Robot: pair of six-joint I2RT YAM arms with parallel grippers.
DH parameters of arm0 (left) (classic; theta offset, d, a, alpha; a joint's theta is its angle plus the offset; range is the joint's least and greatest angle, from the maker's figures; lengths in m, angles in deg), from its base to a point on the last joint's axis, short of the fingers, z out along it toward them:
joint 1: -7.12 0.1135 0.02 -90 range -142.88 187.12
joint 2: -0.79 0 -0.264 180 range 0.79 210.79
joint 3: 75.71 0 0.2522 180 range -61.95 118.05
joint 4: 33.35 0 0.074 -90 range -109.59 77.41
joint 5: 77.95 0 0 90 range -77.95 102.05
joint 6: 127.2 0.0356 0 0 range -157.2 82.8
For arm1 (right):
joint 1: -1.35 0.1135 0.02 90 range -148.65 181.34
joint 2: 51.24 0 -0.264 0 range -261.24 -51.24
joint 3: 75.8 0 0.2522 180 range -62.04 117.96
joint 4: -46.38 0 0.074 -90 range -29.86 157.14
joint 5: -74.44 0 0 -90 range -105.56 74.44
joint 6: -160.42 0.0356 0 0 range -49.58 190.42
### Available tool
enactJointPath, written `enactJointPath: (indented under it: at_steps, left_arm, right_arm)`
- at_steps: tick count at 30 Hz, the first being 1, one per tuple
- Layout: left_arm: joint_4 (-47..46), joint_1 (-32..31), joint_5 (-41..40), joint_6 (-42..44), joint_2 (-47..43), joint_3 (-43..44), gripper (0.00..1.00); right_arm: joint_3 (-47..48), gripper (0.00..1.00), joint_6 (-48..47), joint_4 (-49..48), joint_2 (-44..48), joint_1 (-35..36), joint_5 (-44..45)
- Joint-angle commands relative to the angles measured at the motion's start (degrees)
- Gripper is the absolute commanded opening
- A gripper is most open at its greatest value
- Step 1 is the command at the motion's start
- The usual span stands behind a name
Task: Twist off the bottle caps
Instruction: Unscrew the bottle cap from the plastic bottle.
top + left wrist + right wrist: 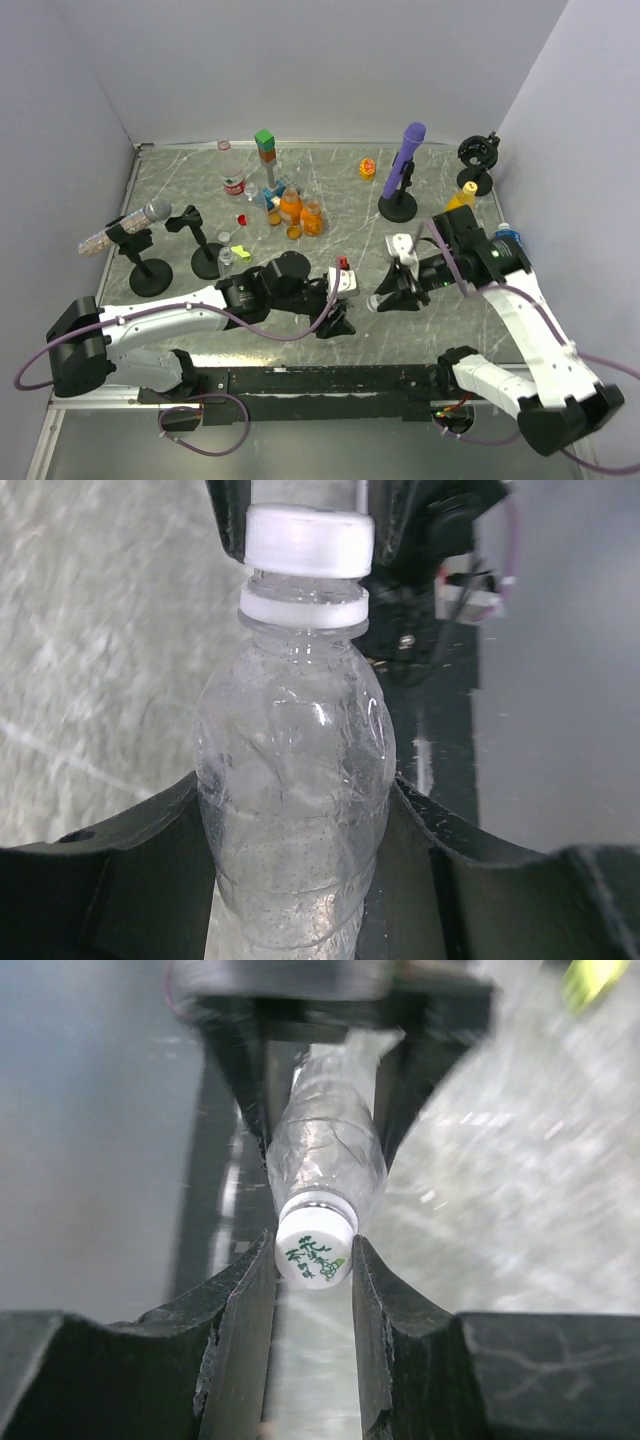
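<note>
A clear crumpled bottle [295, 810] is tilted in mid-air between my two arms near the front of the table. My left gripper [295, 840] is shut on the bottle's body, with a black finger pressed to each side. The bottle's white cap [314, 1245], printed with green characters, points at the right wrist camera. My right gripper [313, 1265] is shut on this cap, and its fingers [248, 1295] touch the cap on both sides. In the top view the left gripper [335, 315] and the right gripper [385, 295] face each other closely, and the bottle between them is mostly hidden.
Several bottles [290, 205] cluster at the back centre beside a green and orange block stack [265, 145]. A purple microphone [405, 165] stands back right, a silver one [140, 225] at the left. A yellow bottle [462, 197] and a blue-labelled one [505, 238] stand by the right wall.
</note>
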Motion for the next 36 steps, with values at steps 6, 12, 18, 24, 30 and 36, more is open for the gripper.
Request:
enactJointPath:
  at_steps: [6,12,18,24,30,36]
  left_arm:
    - [3.7,2.4,9.2,3.0,-0.3,3.0,0.29]
    - [4.1,2.4,5.9,3.4,-0.5,3.1,0.29]
    - [5.0,2.3,0.0,2.6,-2.3,2.7,0.28]
    - [5.6,1.1,-8.9,1.5,-5.6,1.2,0.28]
    - [4.2,-2.3,-21.8,1.5,-7.5,-0.7,0.28]
    - [3.5,-7.9,-33.5,1.8,-4.8,1.2,0.27]
  right_arm:
    - [1.5,0.13,-18.1,2.1,2.8,1.0,-0.6]
    - [-0.5,0.22,-12.3,-1.1,4.7,1.0,-1.0]
    - [2.0,0.62,1.4,-5.1,5.4,0.9,2.7]
    - [5.9,0.89,13.1,-4.9,7.1,0.6,5.1]
    - [4.9,0.94,28.1,-9.6,8.5,-1.8,4.1]
    - [-1.7,0.98,46.5,-18.0,6.1,-8.6,1.0]
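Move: The white bottle cap already sits between the right fingertips. The plastic bottle's body, held by the left hand, lies about 8 cm left, 3 back and 4 below the right hand. The microphone stand's base is roughly 35 cm ahead, 8 right and 22 below; the nearer orange jar some 33 ahead, 17 left and 20 below. From the left hand, the cap lies about 9 cm right, 3 ahead and 5 above. Right hand twists the cap about 15 degrees more, opens, rises 4 cm; left draws the bottle left and forward. ##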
